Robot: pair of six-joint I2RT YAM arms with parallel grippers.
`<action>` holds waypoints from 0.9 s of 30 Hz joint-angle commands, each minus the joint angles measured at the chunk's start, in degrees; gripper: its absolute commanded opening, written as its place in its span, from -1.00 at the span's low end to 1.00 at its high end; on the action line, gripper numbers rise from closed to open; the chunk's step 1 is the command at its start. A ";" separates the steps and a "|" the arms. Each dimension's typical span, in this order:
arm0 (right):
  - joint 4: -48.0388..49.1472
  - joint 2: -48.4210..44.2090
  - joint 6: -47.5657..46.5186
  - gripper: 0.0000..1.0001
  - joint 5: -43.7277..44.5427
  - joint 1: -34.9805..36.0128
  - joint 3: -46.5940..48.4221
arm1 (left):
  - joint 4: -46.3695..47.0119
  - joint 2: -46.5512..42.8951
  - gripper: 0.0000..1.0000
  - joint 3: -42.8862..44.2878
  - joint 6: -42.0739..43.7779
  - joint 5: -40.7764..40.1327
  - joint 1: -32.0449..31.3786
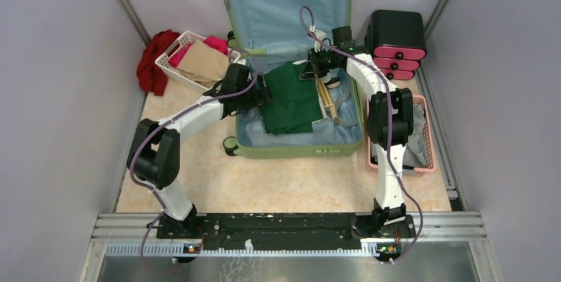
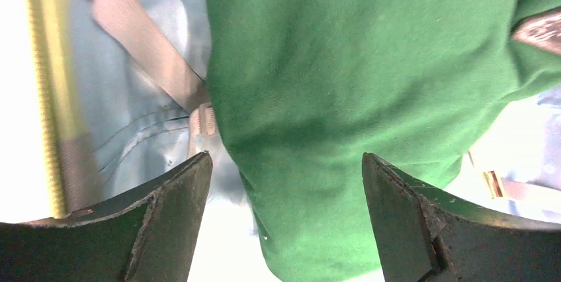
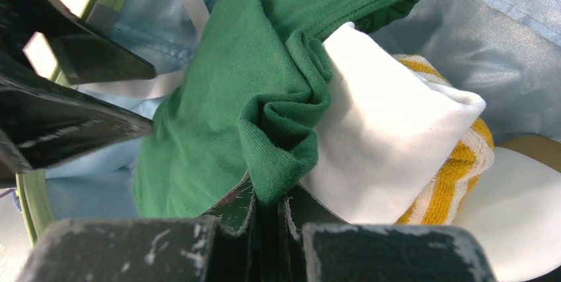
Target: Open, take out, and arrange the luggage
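Note:
The light-green luggage [image 1: 299, 150] lies open on the table, its blue-lined lid [image 1: 284, 4] standing up at the back. A green garment [image 1: 291, 96] lies inside it. My right gripper [image 1: 311, 70] is shut on a bunched fold of this garment [image 3: 225, 110] at its far right corner, fingertips [image 3: 268, 199] pinching the cloth. My left gripper [image 1: 263, 93] hovers at the garment's left edge, open, jaws wide apart [image 2: 286, 163] over the green cloth [image 2: 344, 83] and a grey strap [image 2: 152, 63]. A white folded cloth [image 3: 384, 136] and a yellow-striped towel [image 3: 463, 169] lie beside the garment.
A white basket [image 1: 173, 47] with tan and pink clothes stands at the back left, a red cloth [image 1: 152, 63] beside it. A black-and-pink drawer box [image 1: 395, 40] sits at the back right. A pink basket [image 1: 430, 143] holding grey cloth stands right of the luggage.

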 commanded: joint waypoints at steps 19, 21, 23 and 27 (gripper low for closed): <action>1.16 -1.51 0.54 -0.94 5.92 -1.43 -1.15 | -2.29 1.97 0.60 -2.15 -5.76 2.68 -0.72; 1.07 -1.33 0.58 -0.94 6.28 -1.47 -1.01 | -2.22 2.29 0.57 -2.17 -6.10 2.60 -0.67; 0.99 -1.07 0.62 -0.94 6.27 -1.56 -0.83 | -1.53 2.28 0.41 -2.48 -6.56 3.15 -0.66; 0.81 -0.83 0.62 -0.94 5.59 -1.56 -0.89 | 0.32 0.84 -0.10 -3.26 -7.36 4.56 -0.74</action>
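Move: The left hand hovers over the left edge of the green garment in the suitcase; the garment's middle is about 7 cm to its right, 3 cm back and 4 cm below, and the white basket stands some 20 cm left and 7 cm farther out. From the right hand, already pinching the garment's far right corner, that middle lies roughly 5 cm left, 7 cm back and 5 cm lower; the striped towel is about 7 cm right and 8 cm back, the slippers 8 cm right. Fingertips of the left hand meet the garment's left edge and begin gathering it, the opening narrowing from nearly full to about half: the hand first lifts nearly 3 cm and edges left, then sinks about 5 cm while drawing right and back. Meanwhile the right hand keeps its pinch on the far corner, easing some 2 cm right and 1.5 cm down. ##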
